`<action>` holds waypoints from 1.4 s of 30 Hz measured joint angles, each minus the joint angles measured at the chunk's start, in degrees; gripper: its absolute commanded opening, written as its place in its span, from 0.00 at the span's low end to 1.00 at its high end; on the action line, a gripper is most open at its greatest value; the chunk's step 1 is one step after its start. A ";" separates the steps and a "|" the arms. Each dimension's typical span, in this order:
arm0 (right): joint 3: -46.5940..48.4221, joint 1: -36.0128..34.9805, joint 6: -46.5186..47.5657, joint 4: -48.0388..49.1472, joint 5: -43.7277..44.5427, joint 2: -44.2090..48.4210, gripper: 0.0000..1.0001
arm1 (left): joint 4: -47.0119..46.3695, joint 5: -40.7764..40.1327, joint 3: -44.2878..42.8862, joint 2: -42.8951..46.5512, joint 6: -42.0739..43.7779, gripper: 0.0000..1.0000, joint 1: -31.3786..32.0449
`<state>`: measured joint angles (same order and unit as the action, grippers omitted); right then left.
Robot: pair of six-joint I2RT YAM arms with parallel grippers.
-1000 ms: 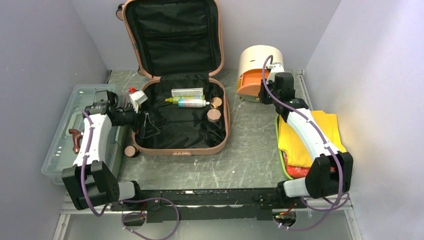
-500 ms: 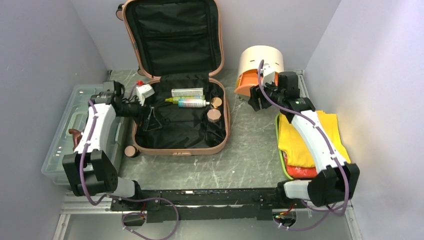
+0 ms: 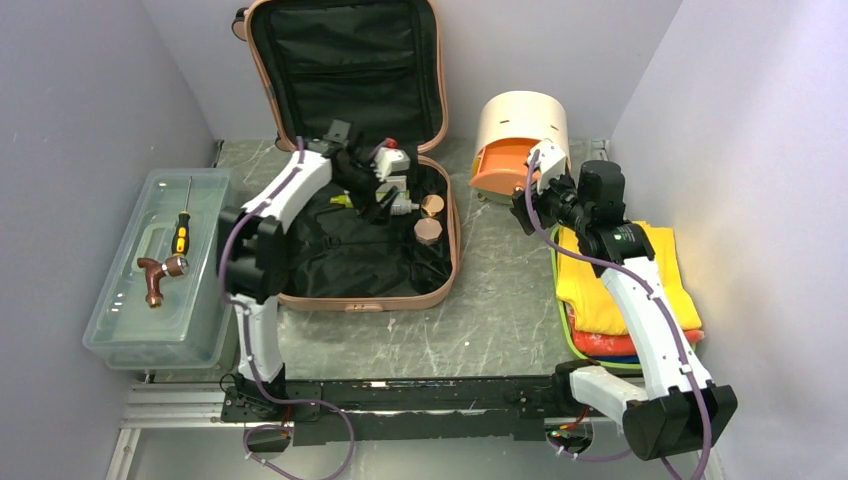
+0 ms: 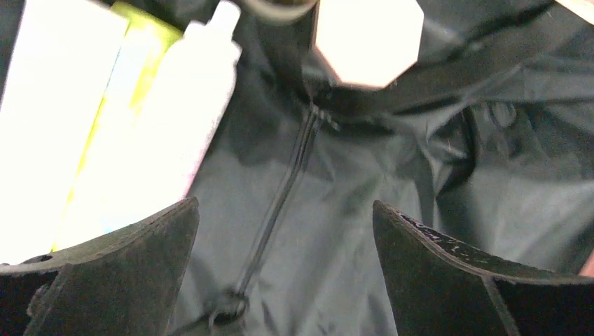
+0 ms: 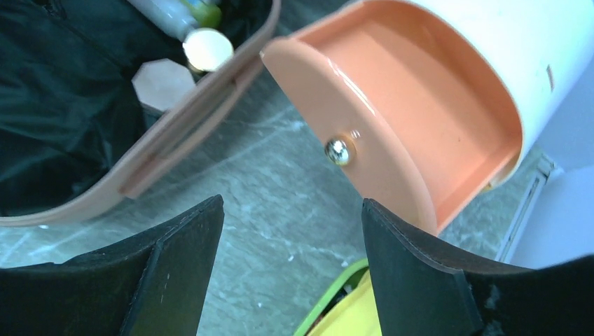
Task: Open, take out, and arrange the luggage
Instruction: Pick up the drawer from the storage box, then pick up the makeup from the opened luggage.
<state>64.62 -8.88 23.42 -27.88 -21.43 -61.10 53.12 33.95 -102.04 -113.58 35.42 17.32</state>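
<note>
The salmon-pink luggage (image 3: 360, 295) lies open in the top view, its lid propped against the back wall and its black lining exposed. My left gripper (image 3: 385, 203) hangs open inside it, over the lining (image 4: 336, 210), holding nothing. White and yellow-green tubes (image 4: 161, 126) lie just left of the left gripper (image 4: 284, 210), and an octagonal lid (image 4: 368, 42) lies beyond it. Two round brown lids (image 3: 429, 230) sit at the case's right side. My right gripper (image 3: 520, 208) stands open and empty over the table, right of the luggage rim (image 5: 182, 133).
A white cylinder holder with an open orange drawer (image 3: 505, 165) and brass knob (image 5: 338, 150) stands just beyond the right gripper (image 5: 291, 203). A lime-green tray (image 3: 560, 300) holds folded clothes (image 3: 610, 280). At left, a clear bin (image 3: 130, 330) holds a screwdriver (image 3: 181, 235).
My left arm swung from the bin side across into the open luggage. My right gripper opened wider and drew back a little from the orange drawer.
</note>
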 measured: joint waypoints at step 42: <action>-5.33 5.20 -0.09 4.96 11.39 -0.17 0.75 | 1.46 -6.91 -16.46 -17.51 -9.14 0.38 15.28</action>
<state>59.29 -3.68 23.33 -22.92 -10.04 -61.28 54.59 27.05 -118.50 -131.09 26.28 32.60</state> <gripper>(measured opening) 0.746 0.706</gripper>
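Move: Inside the open suitcase, the octagonal compact lies about 12 cm to the left hand's right, 1 cm back and some 8 cm below it. Its neighbours from the same hand, at roughly that depth, are the gold round jar, 6 cm ahead and 13 cm right, and the spray bottle, 6 cm ahead and about 3 cm right. From the right hand, the compact is some 20 cm left, 6 cm ahead and 21 cm lower. Sweeping about 12 cm to the right while sinking some 5 cm, the left hand passes to the compact, then settles straight down the last 2 to 3 cm with its fingers wide. They close part-way and pinch the compact by opposite sides, and the hand rises about 2 cm. The empty right hand shifts some 6 cm right and 3 cm down beside the open drawer, its fingers keeping their gap. ##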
